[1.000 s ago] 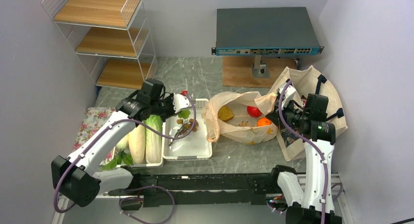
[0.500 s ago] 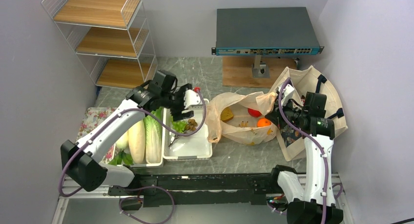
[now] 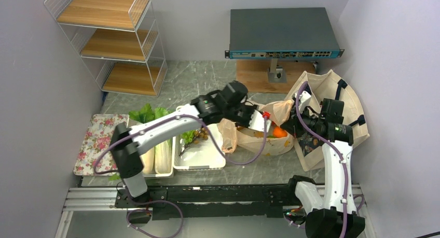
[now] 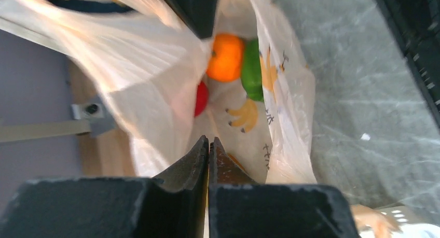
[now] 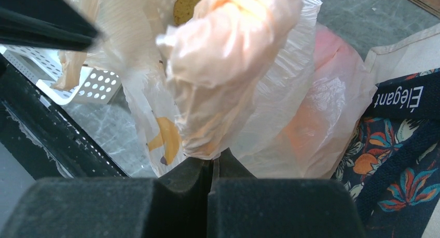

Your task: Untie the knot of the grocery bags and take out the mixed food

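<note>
The peach-beige plastic bag (image 3: 259, 139) lies open on the table, and no tied knot shows. My right gripper (image 5: 211, 157) is shut on a bunched fold of the bag's rim (image 5: 228, 67) and holds it up beside the canvas tote (image 3: 340, 93). My left gripper (image 4: 208, 139) is shut and empty, reaching into the bag's mouth (image 3: 258, 124). Inside the bag are an orange (image 4: 224, 56), a green item (image 4: 252, 69) and a red apple (image 4: 201, 98). A bread slice (image 5: 188, 4) shows behind the fold.
Two white trays sit at the left: one (image 3: 167, 173) holds cabbage and radishes (image 3: 154, 152), the other (image 3: 207, 160) holds a leafy green and a stemmed bunch of small brown fruit. A floral tray (image 3: 96, 142), a wire shelf (image 3: 114, 41) and a network switch (image 3: 283, 33) stand around.
My left arm has swung right from the white tray to the plastic bag's mouth, its gripper now shut. The right gripper has kept its hold on the bag's rim.
</note>
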Controlling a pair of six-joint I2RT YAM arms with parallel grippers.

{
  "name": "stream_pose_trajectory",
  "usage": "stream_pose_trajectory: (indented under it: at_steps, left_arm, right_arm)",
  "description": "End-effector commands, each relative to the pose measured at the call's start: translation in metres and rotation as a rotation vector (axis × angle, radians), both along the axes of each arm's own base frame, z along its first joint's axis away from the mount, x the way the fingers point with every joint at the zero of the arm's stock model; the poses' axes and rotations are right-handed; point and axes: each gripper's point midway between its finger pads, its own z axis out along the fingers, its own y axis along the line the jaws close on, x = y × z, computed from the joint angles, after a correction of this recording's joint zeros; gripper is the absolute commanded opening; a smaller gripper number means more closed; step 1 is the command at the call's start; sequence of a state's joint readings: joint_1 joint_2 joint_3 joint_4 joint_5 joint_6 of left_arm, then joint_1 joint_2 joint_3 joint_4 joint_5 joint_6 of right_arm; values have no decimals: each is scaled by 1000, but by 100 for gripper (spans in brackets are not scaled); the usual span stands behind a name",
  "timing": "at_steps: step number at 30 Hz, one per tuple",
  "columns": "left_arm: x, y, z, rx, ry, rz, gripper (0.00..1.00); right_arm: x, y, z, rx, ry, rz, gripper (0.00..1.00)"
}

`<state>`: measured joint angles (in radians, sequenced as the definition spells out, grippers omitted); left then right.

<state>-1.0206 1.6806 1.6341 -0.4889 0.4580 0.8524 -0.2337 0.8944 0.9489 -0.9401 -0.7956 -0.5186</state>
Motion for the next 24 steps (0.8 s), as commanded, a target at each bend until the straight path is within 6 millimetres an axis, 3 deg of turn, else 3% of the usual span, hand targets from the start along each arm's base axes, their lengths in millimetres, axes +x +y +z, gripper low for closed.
stream_pose_trajectory:
  at_steps: [1, 6, 8, 15, 18, 20, 22, 24]
  left_arm:
    - [23, -17, -41, 80, -67, 11, 6]
    - [49, -9, -111, 279, -75, 89, 6]
    - [47, 5, -138, 390, -50, 75, 6]
    - [-23, 42, -181, 547, 23, -135, 15]
    - [-32, 47, -187, 586, 72, -149, 18]
    - [-25, 39, -177, 555, 91, -107, 26]
    - [-5, 28, -163, 488, 84, -21, 42]
    - [24, 16, -147, 407, 55, 91, 47]
  right_arm:
    - [2, 7, 9, 42, -34, 5, 0]
    - [4, 8, 11, 58, -38, 0, 0]
    - [4, 8, 11, 58, -37, -3, 0]
    - [8, 6, 7, 58, -35, -16, 0]
    - [7, 7, 3, 55, -28, -7, 0]
    - [4, 7, 0, 47, -20, 0, 0]
    - [3, 6, -2, 37, -16, 6, 0]
    - [1, 6, -4, 30, -13, 11, 0]
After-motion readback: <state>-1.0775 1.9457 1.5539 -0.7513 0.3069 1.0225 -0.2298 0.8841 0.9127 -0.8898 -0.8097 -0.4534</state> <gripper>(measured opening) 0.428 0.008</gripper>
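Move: The left hand, empty and nearly shut, hangs over the bag's mouth. The yellow piece lies some 22 cm below, about 5 cm ahead and 5 cm left. At about that depth, the tomato is 6 cm ahead and 6 cm right, the orange 2 cm ahead and 10 cm right, the green pepper level and 6 cm right. From the right hand, the yellow piece is roughly 17 cm left, 5 cm ahead, 16 cm below. Down fast by about 20 cm goes the left hand, into the bag's mouth towards the yellow piece, first easing forward, then swinging back and left. Its fingers tip some 35 degrees steeper and, late on, part to under half open beside the bag's near wall. The right hand stays put and keeps its pinch on the gathered bag. ##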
